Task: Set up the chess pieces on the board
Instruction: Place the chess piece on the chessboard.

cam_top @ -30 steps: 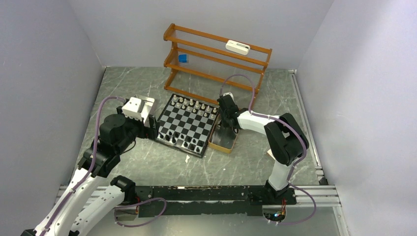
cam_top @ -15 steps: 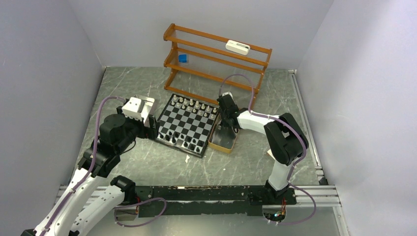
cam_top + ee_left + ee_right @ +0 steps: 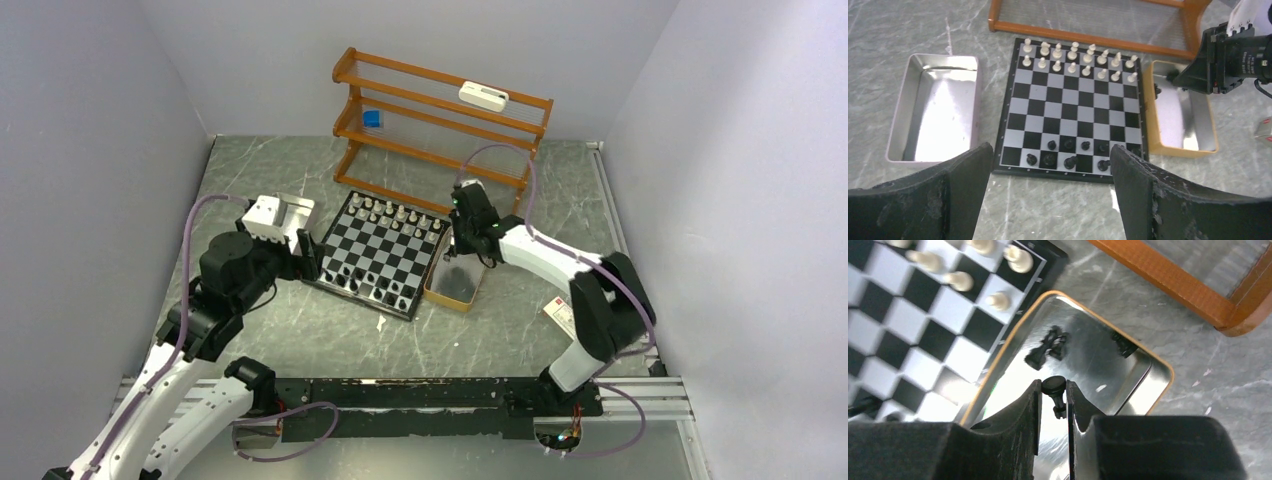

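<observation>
The board (image 3: 383, 247) lies mid-table. White chess pieces (image 3: 1078, 59) fill its two far rows and several black ones (image 3: 1068, 154) stand along its near rows. My right gripper (image 3: 1054, 390) is shut on a black chess piece (image 3: 1054, 385), held by its base above the orange-rimmed tin (image 3: 998, 354). A few more black pieces (image 3: 1048, 347) lie in that tin. In the top view the right gripper (image 3: 460, 248) hangs over the tin (image 3: 452, 298) just right of the board. My left gripper (image 3: 1050, 152) is open and empty, hovering off the board's near-left edge (image 3: 312, 256).
A silver metal tray (image 3: 898, 125) lies left of the board. An orange wooden rack (image 3: 440, 120) stands behind it, carrying a white device (image 3: 483, 97) and a blue block (image 3: 372, 118). A small red-and-white card (image 3: 560, 315) lies near the right arm.
The right gripper closed on a black piece in the tin and rose slightly, and the right arm's elbow swung out to the right. The left gripper shifted a little.
</observation>
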You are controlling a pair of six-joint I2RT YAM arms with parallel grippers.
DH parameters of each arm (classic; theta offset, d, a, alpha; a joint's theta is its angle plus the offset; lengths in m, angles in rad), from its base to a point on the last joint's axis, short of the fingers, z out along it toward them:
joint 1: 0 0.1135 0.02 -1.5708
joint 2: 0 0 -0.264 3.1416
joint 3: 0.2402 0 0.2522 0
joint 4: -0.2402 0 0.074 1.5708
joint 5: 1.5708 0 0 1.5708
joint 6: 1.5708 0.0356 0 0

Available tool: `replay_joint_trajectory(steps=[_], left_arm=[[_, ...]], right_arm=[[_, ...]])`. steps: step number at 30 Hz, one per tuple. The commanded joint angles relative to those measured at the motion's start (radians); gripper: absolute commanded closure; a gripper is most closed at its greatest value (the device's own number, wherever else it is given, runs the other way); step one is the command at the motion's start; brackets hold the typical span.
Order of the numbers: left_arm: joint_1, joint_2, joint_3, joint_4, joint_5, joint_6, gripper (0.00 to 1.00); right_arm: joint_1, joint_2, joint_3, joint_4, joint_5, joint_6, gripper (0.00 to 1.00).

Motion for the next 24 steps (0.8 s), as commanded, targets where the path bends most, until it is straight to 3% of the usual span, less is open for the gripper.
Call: replay_joint_trajectory(steps=[1, 4, 7, 13, 19, 24], left_arm=[[-0.003, 0.022, 0.071, 0.048, 0.079, -0.095, 0.1], [-0.002, 0.054, 0.065, 0.12, 0.118, -0.153, 0.13], [-0.003, 0.099, 0.034, 0.22, 0.172, -0.219, 0.18], [-0.009, 0.214, -0.027, 0.452, 0.253, -0.333, 0.26], [-0.126, 0.33, -0.069, 0.658, 0.155, -0.365, 0.3], [-0.283, 0.412, -0.135, 0.901, 0.044, -0.331, 0.32]], right_arm=[[-0.013, -0.169, -0.012, -0.02, -0.125, 0.134, 0.81], [-0.013, -0.256, -0.052, 0.06, -0.25, 0.245, 0.8], [-0.013, -0.322, -0.121, 0.255, -0.371, 0.419, 0.8], [-0.009, -0.366, -0.243, 0.588, -0.469, 0.798, 0.8], [-0.008, -0.367, -0.376, 0.855, -0.444, 1.058, 0.79], [-0.006, -0.353, -0.383, 0.929, -0.434, 1.15, 0.8]])
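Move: The right gripper already holds a black chess piece just over the box, whose middle lies about 3 cm back, 1 cm to the left and 5 cm below. From this hand the left gripper is some 30 cm left, 11 cm back and 18 cm up; the board's middle is roughly 19 cm left, 2 cm back and 5 cm down. From the left gripper the held piece lies about 30 cm right, 11 cm ahead and 18 cm below, with the board's middle 11 cm right, 9 cm ahead and 24 cm below. Lift the pinched piece about 15 cm up out of the box while carrying it left and a little back, and roll the right hand some 70 degrees, left side up, until its fingers point left and forward, nearly level. Meanwhile bring the open left gripper across the board, mostly right and slightly forward, towards the piece, rolling its left side down and narrowing its fingers partway. ##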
